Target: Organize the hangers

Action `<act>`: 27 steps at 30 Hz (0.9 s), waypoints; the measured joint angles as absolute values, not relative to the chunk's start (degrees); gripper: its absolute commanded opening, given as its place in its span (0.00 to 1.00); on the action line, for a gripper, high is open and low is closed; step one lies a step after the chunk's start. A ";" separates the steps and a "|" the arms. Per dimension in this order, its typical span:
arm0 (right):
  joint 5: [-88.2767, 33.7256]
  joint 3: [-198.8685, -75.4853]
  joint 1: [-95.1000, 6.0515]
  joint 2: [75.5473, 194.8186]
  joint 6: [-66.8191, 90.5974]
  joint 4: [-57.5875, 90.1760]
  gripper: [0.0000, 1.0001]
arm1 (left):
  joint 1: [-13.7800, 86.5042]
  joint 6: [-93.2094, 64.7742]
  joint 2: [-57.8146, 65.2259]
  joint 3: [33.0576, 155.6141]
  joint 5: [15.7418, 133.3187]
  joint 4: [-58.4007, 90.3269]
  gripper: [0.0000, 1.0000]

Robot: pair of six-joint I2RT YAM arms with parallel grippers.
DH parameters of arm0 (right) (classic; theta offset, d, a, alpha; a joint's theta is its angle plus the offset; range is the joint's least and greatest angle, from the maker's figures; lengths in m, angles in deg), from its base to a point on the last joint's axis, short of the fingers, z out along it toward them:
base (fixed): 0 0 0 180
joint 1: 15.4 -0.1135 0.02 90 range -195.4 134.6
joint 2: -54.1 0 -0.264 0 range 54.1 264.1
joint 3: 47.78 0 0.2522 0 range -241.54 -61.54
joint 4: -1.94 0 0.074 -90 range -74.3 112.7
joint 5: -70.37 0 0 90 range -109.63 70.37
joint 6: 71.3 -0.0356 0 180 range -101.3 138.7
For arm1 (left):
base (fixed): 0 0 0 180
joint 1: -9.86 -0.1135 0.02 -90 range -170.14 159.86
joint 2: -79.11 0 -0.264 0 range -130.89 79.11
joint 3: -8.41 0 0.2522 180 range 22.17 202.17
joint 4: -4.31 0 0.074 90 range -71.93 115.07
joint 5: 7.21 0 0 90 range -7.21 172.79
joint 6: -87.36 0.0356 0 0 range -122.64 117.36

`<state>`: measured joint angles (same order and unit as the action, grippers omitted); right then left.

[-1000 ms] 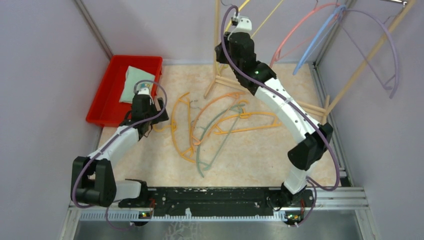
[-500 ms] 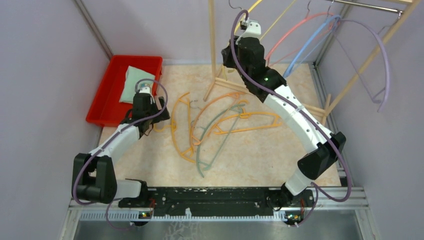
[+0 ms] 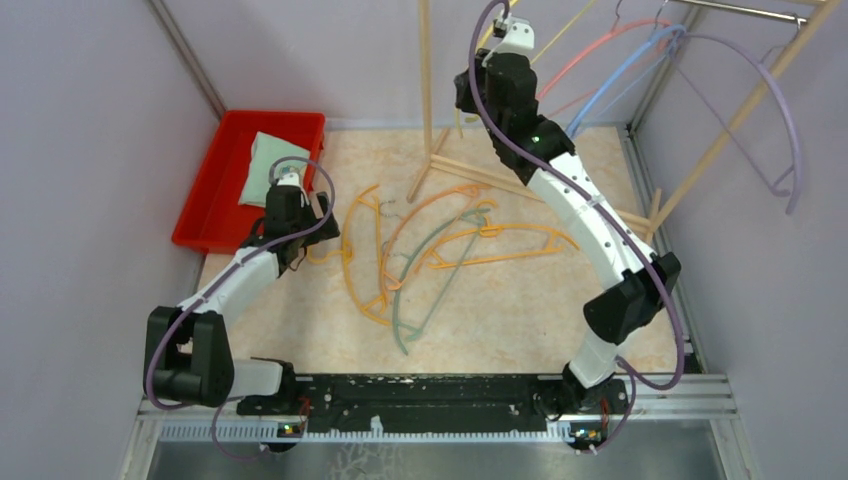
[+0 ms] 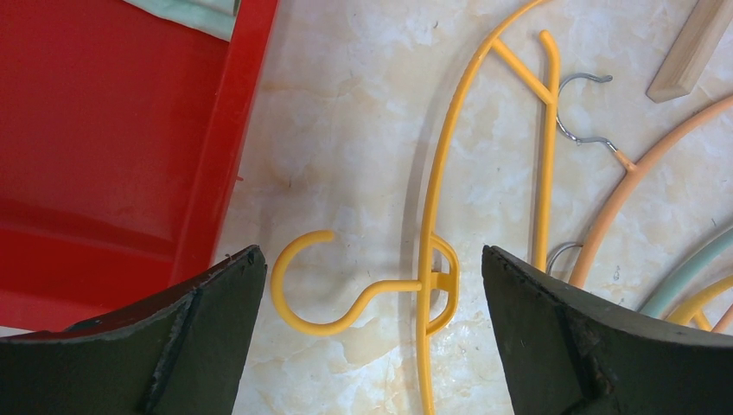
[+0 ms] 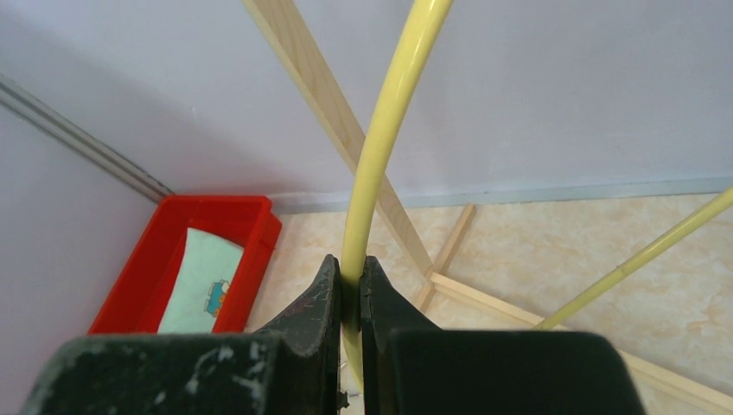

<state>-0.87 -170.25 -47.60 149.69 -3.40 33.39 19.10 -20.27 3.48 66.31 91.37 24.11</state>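
Several hangers lie tangled on the floor: an orange-yellow one [image 3: 360, 250], a peach one [image 3: 425, 215], a green one [image 3: 430, 285] and an orange one [image 3: 500, 245]. Pink [image 3: 590, 50], blue [image 3: 620, 85] and lavender [image 3: 775, 95] hangers hang on the rack. My left gripper [image 3: 305, 240] hovers open over the orange-yellow hanger's hook [image 4: 315, 290], which lies between the jaws of the left gripper [image 4: 370, 259] without touching them. My right gripper [image 5: 350, 277] is raised by the rack's upright pole, shut on the arm of a pale yellow hanger [image 5: 380, 147].
A red bin [image 3: 200, 215] holding a pale green cloth [image 3: 262, 165] sits at the back left, close beside my left gripper. The wooden rack's poles [image 3: 425, 80] and floor struts [image 3: 470, 170] stand at the back. Grey walls close in both sides.
My right arm has lifted and swung right with the yellow hanger in its grip. The lavender hanger on the rack has swung. The left arm has stayed still and open.
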 measured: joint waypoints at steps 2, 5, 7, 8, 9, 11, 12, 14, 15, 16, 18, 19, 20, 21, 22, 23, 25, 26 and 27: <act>-0.96 -171.49 -46.99 151.33 -3.36 33.15 0.00 | 19.10 -20.33 3.48 66.31 91.46 24.09 1.00; -1.26 -171.56 -45.85 152.58 -3.38 33.24 0.00 | 19.10 -20.33 3.45 66.31 91.70 24.09 1.00; -1.31 -171.56 -44.87 153.23 -3.36 33.22 0.00 | 19.10 -20.33 3.28 66.31 91.76 24.09 1.00; -1.42 -171.56 -44.46 153.43 -3.32 33.13 0.00 | 19.10 -20.33 3.17 66.31 91.76 24.09 1.00; -1.50 -171.56 -44.04 153.50 -3.34 32.87 0.00 | 19.10 -20.33 2.95 66.31 91.76 24.09 1.00; -1.48 -171.56 -43.23 153.50 -3.58 32.67 0.00 | 19.10 -20.31 2.49 66.31 91.76 24.11 1.00; -1.48 -171.56 -42.73 153.50 -3.73 32.61 0.00 | 19.10 -20.29 2.30 66.31 91.76 24.11 1.00; -1.48 -171.38 -41.77 153.50 -4.10 32.80 0.00 | 19.10 -20.27 1.92 66.31 91.76 24.11 1.00; -1.50 -171.06 -41.27 153.50 -4.34 32.54 0.00 | 19.10 -20.27 1.81 66.31 91.76 24.11 1.00; -1.48 -170.93 -40.87 153.47 -4.41 32.41 0.00 | 19.10 -20.24 1.73 66.31 91.76 24.11 1.00; -1.44 -170.03 -40.28 153.23 -4.50 31.53 0.00 | 19.10 -20.24 1.53 66.31 91.76 24.09 1.00; -1.48 -169.20 -40.06 152.80 -4.58 31.29 0.00 | 19.10 -20.24 1.42 66.33 91.76 24.09 1.00; -1.44 -168.57 -39.95 152.36 -4.67 31.08 0.00 | 19.10 -20.24 1.25 66.33 91.76 24.09 1.00; -1.46 -167.71 -39.84 151.70 -4.72 30.97 0.00 | 19.10 -20.27 1.12 66.35 91.74 24.09 1.00; -1.44 -166.73 -39.69 150.79 -4.91 30.79 0.00 | 19.10 -20.29 0.90 66.37 91.74 24.09 1.00; -1.42 -165.75 -39.49 149.80 -5.00 30.79 0.00 | 19.10 -20.33 0.72 66.39 91.72 24.07 1.00; -1.44 -164.11 -38.71 147.79 -5.44 31.29 0.00 | 19.10 -20.42 0.33 66.39 91.70 24.07 1.00; -1.46 -163.52 -38.14 146.98 -5.55 31.53 0.00 | 19.10 -20.44 0.13 66.39 91.68 24.07 1.00; -1.48 -163.14 -37.66 146.39 -5.77 31.64 0.05 | 19.10 -20.48 -0.04 66.39 91.65 24.04 1.00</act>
<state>-1.48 -163.14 -37.66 146.39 -5.77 31.64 19.10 -20.48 -0.04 66.39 91.65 24.04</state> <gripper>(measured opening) 0.043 0.996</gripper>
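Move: The right hand holds the yellow hanger high up. The pink hanger on the rail is about 18 cm to its right, 4 cm ahead and 10 cm higher; the blue one hangs some 23 cm right, 3 cm ahead, and the rack's left post stands about 10 cm ahead and 10 cm left. The open left hand has the orange hanger's middle 5 cm right, level fore and aft, 10 cm below; the red tray lies 18 cm left and 16 cm ahead. Rightward by about 8 cm, the right hand carries the yellow hanger away from the rack's left post towards the hanging pink one, first swinging forward and dipping a little, then easing partly back, turning some 10 degrees clockwise with its fingers still shut on the bar. Meanwhile the left hand sinks about 2 cm towards the orange hanger, fingers staying wide open. ##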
